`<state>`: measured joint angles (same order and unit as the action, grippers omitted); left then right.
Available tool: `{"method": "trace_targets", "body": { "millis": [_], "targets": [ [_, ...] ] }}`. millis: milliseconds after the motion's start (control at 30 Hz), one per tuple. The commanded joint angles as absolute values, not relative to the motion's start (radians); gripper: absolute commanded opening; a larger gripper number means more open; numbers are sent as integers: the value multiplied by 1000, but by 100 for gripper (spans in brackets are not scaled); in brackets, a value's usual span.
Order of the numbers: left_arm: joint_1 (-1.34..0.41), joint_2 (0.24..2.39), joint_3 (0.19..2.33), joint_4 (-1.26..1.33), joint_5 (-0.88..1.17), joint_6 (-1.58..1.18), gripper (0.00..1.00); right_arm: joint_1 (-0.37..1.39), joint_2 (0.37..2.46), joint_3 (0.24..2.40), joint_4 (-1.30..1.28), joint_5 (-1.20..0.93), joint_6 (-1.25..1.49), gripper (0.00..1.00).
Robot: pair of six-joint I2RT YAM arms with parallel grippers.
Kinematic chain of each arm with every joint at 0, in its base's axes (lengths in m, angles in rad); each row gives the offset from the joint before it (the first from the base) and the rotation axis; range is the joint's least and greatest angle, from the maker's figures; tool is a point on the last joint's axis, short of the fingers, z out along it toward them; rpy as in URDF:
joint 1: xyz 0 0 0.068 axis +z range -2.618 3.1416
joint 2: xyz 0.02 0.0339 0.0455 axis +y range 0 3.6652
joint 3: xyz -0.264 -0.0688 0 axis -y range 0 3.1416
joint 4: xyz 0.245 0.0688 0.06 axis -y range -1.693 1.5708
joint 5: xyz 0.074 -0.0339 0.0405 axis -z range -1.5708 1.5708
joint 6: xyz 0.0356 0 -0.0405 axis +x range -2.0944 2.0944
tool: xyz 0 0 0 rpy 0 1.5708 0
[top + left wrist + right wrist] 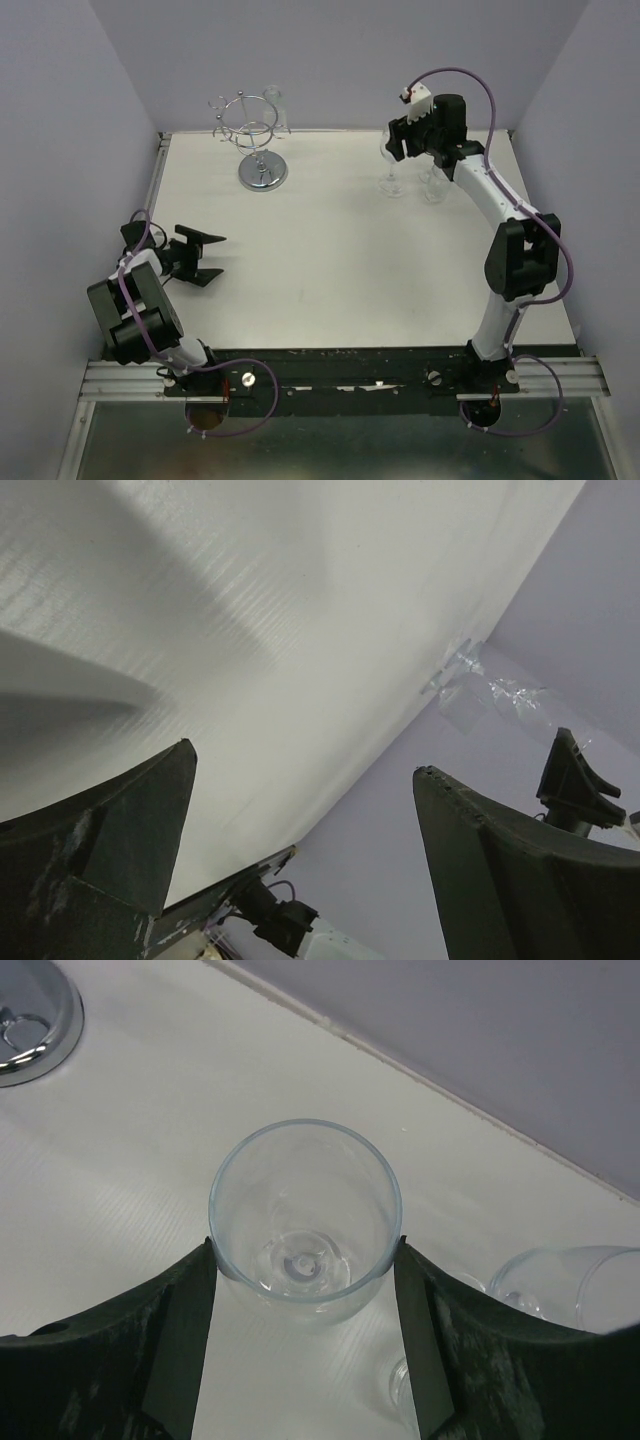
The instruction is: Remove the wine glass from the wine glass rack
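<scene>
The chrome wine glass rack (255,135) stands at the back left on its disc base (28,1010); one clear glass (275,100) still hangs from its top ring. A wine glass (305,1215) is held upright just above the table at the back right (392,170). My right gripper (303,1244) holds it from above and is setting it down, and both fingers touch the sides of its bowl. My left gripper (212,258) lies low at the left of the table, open and empty, as the left wrist view (305,760) also shows.
A second wine glass (433,185) stands just right of the held one, close to the right finger (560,1280). The back wall runs right behind both glasses. The white table (330,270) is walled on three sides.
</scene>
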<state>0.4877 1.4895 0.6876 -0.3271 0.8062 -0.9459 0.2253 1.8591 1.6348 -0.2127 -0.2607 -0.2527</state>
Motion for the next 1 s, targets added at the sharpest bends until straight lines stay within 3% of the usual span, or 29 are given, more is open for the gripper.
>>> {"method": "trace_targets", "body": {
  "millis": [0, 267, 967],
  "targets": [
    [503, 1491, 713, -367, 753, -887, 99, 193, 1940, 1750, -178, -308, -216, 39],
    [508, 1470, 701, -388, 724, -861, 99, 160, 2034, 1839, -176, -282, -203, 39],
    [509, 1437, 678, -396, 707, -845, 99, 123, 2088, 1838, -173, -250, -213, 41]
  ]
}}
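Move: Just out from the right hand, about 6 cm ahead, 4 cm to its right and some 20 cm below, is the free table spot for the held wine glass. Beyond it to the right stands the tall glass, roughly 4 cm ahead and 12 cm right of the hand; the short glass is about 5 cm back and 13 cm right. From the left hand the spot lies some 29 cm ahead and 57 cm right, 5 cm below. Carrying the upright wine glass by its upper bowl, the right hand goes forward about 5 cm, sinking some 3 cm and easing right towards the two standing glasses. Most of the forward reach and the lowering come early; then it slows and creeps mainly rightward, turning slightly clockwise, the fingers keeping their hold on both sides of the bowl. ##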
